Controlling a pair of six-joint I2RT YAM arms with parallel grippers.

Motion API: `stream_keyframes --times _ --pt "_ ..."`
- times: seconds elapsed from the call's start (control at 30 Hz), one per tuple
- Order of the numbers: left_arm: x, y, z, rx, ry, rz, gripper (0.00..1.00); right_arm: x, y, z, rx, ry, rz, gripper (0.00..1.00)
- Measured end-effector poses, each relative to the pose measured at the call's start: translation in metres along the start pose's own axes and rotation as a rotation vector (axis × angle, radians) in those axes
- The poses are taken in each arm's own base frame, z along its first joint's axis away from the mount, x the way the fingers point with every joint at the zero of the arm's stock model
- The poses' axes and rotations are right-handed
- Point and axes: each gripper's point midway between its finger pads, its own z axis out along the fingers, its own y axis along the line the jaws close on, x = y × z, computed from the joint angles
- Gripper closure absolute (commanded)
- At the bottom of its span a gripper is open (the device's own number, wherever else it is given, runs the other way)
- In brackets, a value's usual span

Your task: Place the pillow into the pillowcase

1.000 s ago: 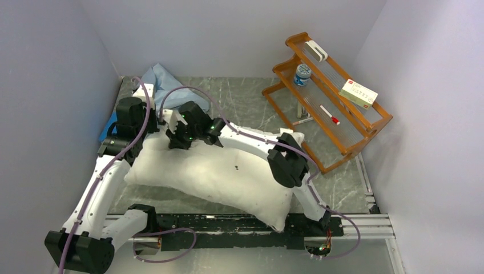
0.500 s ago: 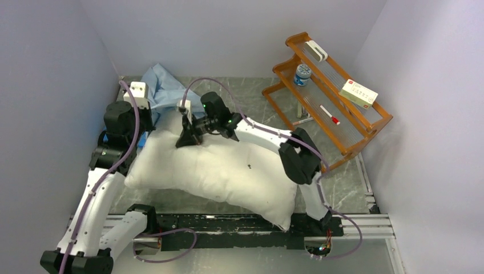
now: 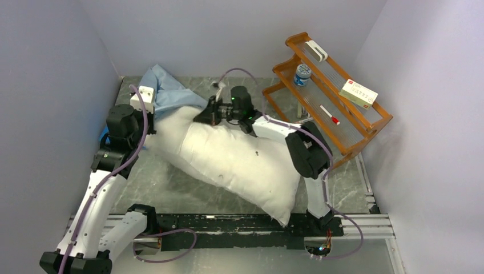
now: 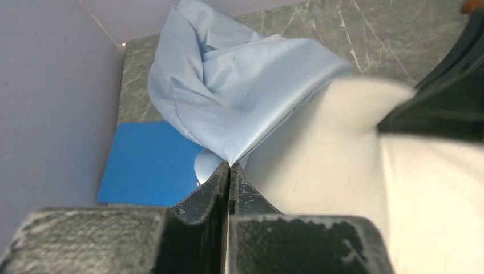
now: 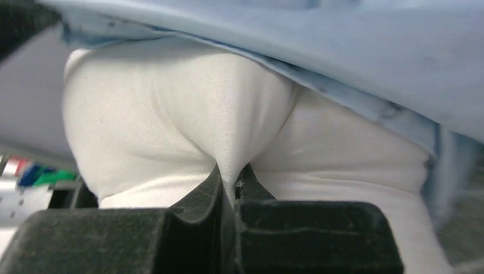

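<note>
The white pillow (image 3: 234, 162) lies slanted across the table's middle, its far end at the pillowcase's mouth. The pale blue pillowcase (image 3: 168, 91) is bunched in the back left corner. My left gripper (image 3: 152, 121) is shut on a pinch of the pillowcase's edge (image 4: 228, 85), with the pillow (image 4: 319, 148) right beside it. My right gripper (image 3: 204, 117) is shut on a fold of the pillow (image 5: 160, 114) at its far end, and the pillowcase (image 5: 342, 51) drapes just over that end. The left gripper (image 4: 229, 166) and right gripper (image 5: 231, 174) both show jaws pressed together on cloth.
A bright blue mat (image 4: 148, 162) lies flat by the left wall, under the left wrist. A wooden rack (image 3: 342, 134) at the back right carries a bottle (image 3: 302, 74), a box (image 3: 358, 93) and a pen (image 3: 329, 115). Walls close in on the left, back and right.
My right gripper has dragged the pillow's far end back and to the right, up to the pillowcase. The left gripper has kept its hold and stayed about where it was.
</note>
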Motion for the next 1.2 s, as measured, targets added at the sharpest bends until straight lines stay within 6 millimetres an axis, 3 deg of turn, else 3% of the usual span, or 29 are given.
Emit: stream_keyframes --times 0.1,0.23,0.4,0.57,0.93,1.2 --pt "0.002 0.0 0.002 -0.007 0.01 0.033 0.95 -0.032 -0.025 -0.023 0.103 -0.128 0.028 1.0" --pt "0.006 0.0 0.007 -0.014 0.018 0.064 0.95 -0.052 -0.047 -0.038 0.198 -0.238 0.066 1.0" --pt "0.018 0.0 0.011 -0.028 0.046 0.101 0.95 -0.057 -0.056 -0.039 0.263 -0.292 0.109 1.0" --pt "0.015 0.007 0.017 -0.094 0.044 0.172 0.95 -0.058 -0.064 -0.042 0.299 -0.338 0.142 1.0" --pt "0.03 0.023 0.054 -0.245 0.064 0.274 0.95 -0.061 -0.075 -0.062 0.32 -0.406 0.178 1.0" --pt "0.019 0.024 0.041 -0.241 0.062 0.234 0.95 -0.068 -0.084 -0.07 0.375 -0.46 0.216 1.0"
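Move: The pillow's bunched end is already pinched in the right hand; the middle of the pillowcase's mouth is about 8 cm to its left and 3 ahead, slightly higher. The pillow's bulk is centred some 14 cm back, 12 right and 8 below; the pillowcase's loose body is about 18 ahead, 12 left and 12 below. From the left hand, holding a mouth corner, the pillow's gripped end is roughly 16 cm right, 3 ahead and 5 below. The pillow's bunched end is carried forward about 10 cm and right 8 along the pillowcase's mouth, fast at first and then creeping, as the still-closed right hand swings some 35 degrees clockwise to point forward-left. Keeping its pinch on the mouth corner, the left hand goes about 5 cm forward, down 4 and slightly left, its left side rolling up, then eases partly back up. ##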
